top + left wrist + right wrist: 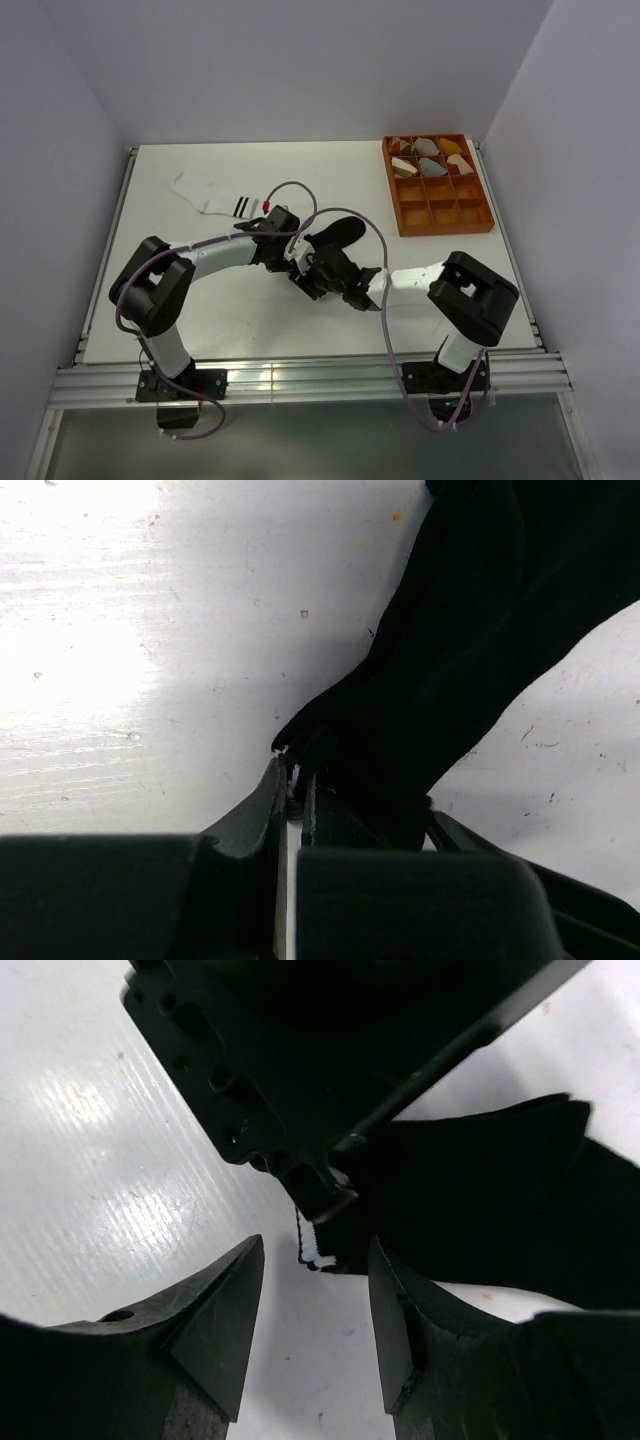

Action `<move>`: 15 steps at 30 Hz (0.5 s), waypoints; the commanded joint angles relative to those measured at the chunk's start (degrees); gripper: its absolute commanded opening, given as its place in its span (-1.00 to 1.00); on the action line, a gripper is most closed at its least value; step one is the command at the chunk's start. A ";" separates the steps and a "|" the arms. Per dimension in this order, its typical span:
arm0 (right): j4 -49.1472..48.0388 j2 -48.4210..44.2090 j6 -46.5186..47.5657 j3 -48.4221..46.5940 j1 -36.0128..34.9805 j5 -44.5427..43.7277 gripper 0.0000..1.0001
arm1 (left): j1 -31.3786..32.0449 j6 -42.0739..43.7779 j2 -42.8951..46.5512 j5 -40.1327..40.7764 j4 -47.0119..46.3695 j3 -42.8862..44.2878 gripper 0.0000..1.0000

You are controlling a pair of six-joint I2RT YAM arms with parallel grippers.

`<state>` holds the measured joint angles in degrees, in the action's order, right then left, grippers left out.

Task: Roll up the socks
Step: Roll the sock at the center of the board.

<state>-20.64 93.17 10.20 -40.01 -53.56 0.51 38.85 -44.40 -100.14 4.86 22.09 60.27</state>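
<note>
The black sock (337, 231) lies mid-table, stretching away from both grippers. My left gripper (292, 776) is shut on the edge of its cuff, and the rest of the black sock (480, 630) runs up and to the right. My right gripper (315, 1260) is open just in front of the left one. The white-striped cuff corner (308, 1247) hangs at the mouth of its jaws, and the black sock (500, 1200) spreads past its right finger. In the top view the left gripper (303, 266) and the right gripper (326, 277) meet at the sock's near end. The white sock (214, 195) lies flat at the back left, untouched.
An orange compartment tray (437, 215) stands at the back right, with rolled sock bundles (430, 158) in its far compartments. The left gripper's body (300, 1060) fills the top of the right wrist view, close to the right fingers.
</note>
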 commanded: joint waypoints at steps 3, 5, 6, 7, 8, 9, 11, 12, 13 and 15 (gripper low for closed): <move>-1.42 3.42 1.41 -2.62 -1.46 0.10 0.05 | 0.52 1.60 -1.46 -0.20 4.37 -0.86 -0.99; -1.07 4.21 1.49 -3.14 -1.72 0.01 0.02 | 0.52 1.51 -1.38 -0.12 4.54 -0.86 -0.99; -0.98 4.74 1.41 -3.23 -1.90 0.01 -0.03 | 0.52 1.42 -1.46 -0.12 4.54 -0.77 -0.99; -0.98 4.83 1.32 -3.15 -1.90 -0.07 -0.05 | 0.44 1.25 -1.46 -0.12 4.46 -0.77 -0.99; -0.89 5.01 1.06 -3.06 -1.90 -0.16 -0.07 | 0.52 0.99 -1.46 -0.20 4.37 -0.86 -0.99; -0.72 5.27 0.79 -3.06 -2.07 -0.16 -0.17 | 0.52 0.81 -1.38 -0.38 4.19 -1.12 -0.99; -0.19 5.53 0.62 -3.14 -2.07 -0.34 -0.33 | 0.52 -0.06 -1.20 -1.08 3.32 -1.38 -0.99; -0.10 5.88 0.35 -3.15 -2.16 -0.42 -0.38 | 0.52 -0.42 -1.03 -1.26 3.05 -1.73 -0.99; 0.08 6.15 0.00 -3.15 -2.16 -0.43 -0.45 | 0.52 -0.86 -0.94 -1.26 2.79 -1.82 -0.99; 0.69 6.33 -0.35 -3.41 -2.16 -0.43 -0.64 | 0.44 -2.09 -0.59 -1.79 1.91 -2.35 -0.99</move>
<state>-20.60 97.60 10.48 -41.32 -54.57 -0.73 38.81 -44.97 -100.12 4.75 21.91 60.12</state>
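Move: The black sock's near cuff corner, with the white stripe, lies almost straight under the right hand, about 2 cm down. From that hand the sock's toe end is some 11 cm ahead and 11 cm right, and the white sock's striped cuff 16 cm ahead and 12 cm left. The left hand already grips the cuff; the near corner lies roughly 4 cm back and 3 cm right of it. Right hand sinks about 2 cm and closes its fingers on the near cuff corner; the left keeps its pinch. ##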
